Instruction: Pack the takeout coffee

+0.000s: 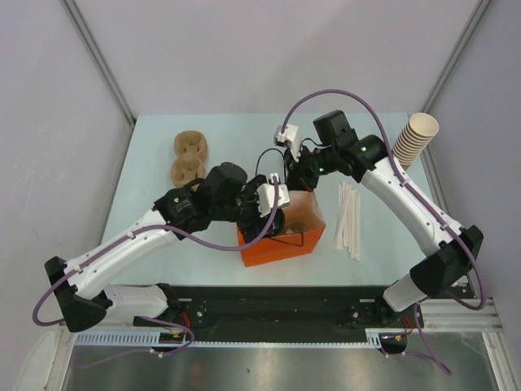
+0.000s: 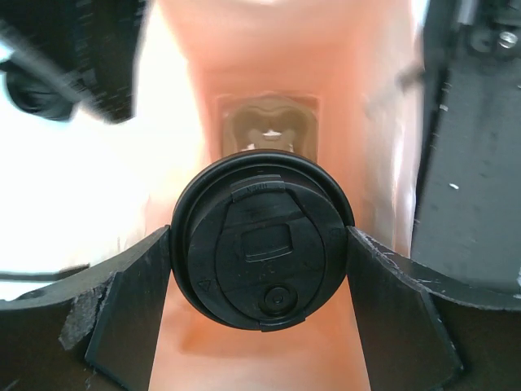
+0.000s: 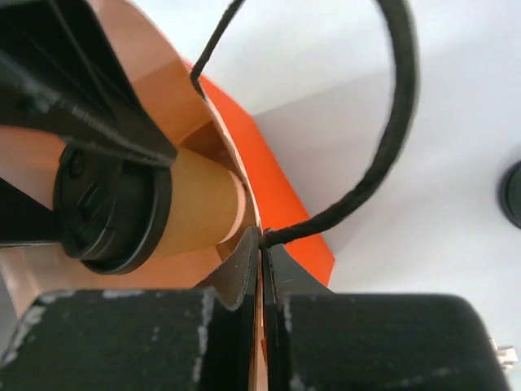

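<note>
The takeout coffee [image 2: 262,238], a brown paper cup with a black lid, hangs inside the open orange bag [image 1: 281,244]. My left gripper [image 2: 260,269] is shut on it, one finger against each side of the lid. In the right wrist view the cup [image 3: 191,208] lies sideways in the bag's mouth, lid to the left. My right gripper [image 3: 262,252] is shut on the bag's rim [image 3: 277,195], right where the black cord handle [image 3: 391,138] joins it. From above, both grippers meet over the bag and hide the cup.
A tall stack of tan paper cups [image 1: 415,138] stands at the back right. Pale stirrer sticks [image 1: 348,220] lie right of the bag. A brown cardboard cup carrier [image 1: 189,156] sits at the back left. A black round thing [image 3: 513,191] shows at the right wrist view's edge.
</note>
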Controlling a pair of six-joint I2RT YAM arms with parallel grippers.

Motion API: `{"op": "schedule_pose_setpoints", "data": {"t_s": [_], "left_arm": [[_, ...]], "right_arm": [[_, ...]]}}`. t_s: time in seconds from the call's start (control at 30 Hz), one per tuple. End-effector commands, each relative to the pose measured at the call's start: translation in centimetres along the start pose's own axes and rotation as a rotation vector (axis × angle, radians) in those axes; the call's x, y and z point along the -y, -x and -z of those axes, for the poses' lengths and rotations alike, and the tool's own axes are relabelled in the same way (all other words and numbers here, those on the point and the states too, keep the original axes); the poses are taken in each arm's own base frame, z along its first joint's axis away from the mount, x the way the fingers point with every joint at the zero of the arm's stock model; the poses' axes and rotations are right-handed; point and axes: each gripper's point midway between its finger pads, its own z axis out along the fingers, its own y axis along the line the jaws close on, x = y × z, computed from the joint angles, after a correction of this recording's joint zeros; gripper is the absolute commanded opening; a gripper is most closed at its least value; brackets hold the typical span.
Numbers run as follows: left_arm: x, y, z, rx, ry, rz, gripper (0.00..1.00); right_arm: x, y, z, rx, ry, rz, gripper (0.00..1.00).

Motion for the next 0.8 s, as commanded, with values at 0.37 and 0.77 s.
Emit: {"op": "schedule_pose_setpoints", "data": {"t_s": [0.37,0.77], "left_arm": [[-2.9,0.3,0.5,0.151,0.225,-0.109,0.19],[0.5,-3.1,-0.9,0.167,0.215,-0.286,0.17]], "right_arm": [[-5.9,4.7,3.1,0.257,-0.202,0.146,0.0],[-8.2,4.1,3.4,0.317,-0.182,0.214,0.0]]}}
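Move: The bag the coffee cup is going into has its middle roughly 3 cm to the right of the left hand and 10 below, neither ahead nor back. From the right hand, already pinching the far rim, that middle is about 8 cm back, 5 left and 12 below, and the cup some 8 back, 7 left and a little lower. The black lids stand about 18 cm ahead of the right hand, the straws 3 back and 16 right, both on the table. The bag's far rim, still pinched by the right hand at the root of a handle, is drawn back towards the base about 6 cm, lifting roughly 5 cm before sinking halfway again. The lidded cup, kept in the left hand's grip, first rides forward and up 1–2 cm, then goes back and about 5 cm down into the bag, drifting slightly left as the fingertips swing forward some 15 degrees. ##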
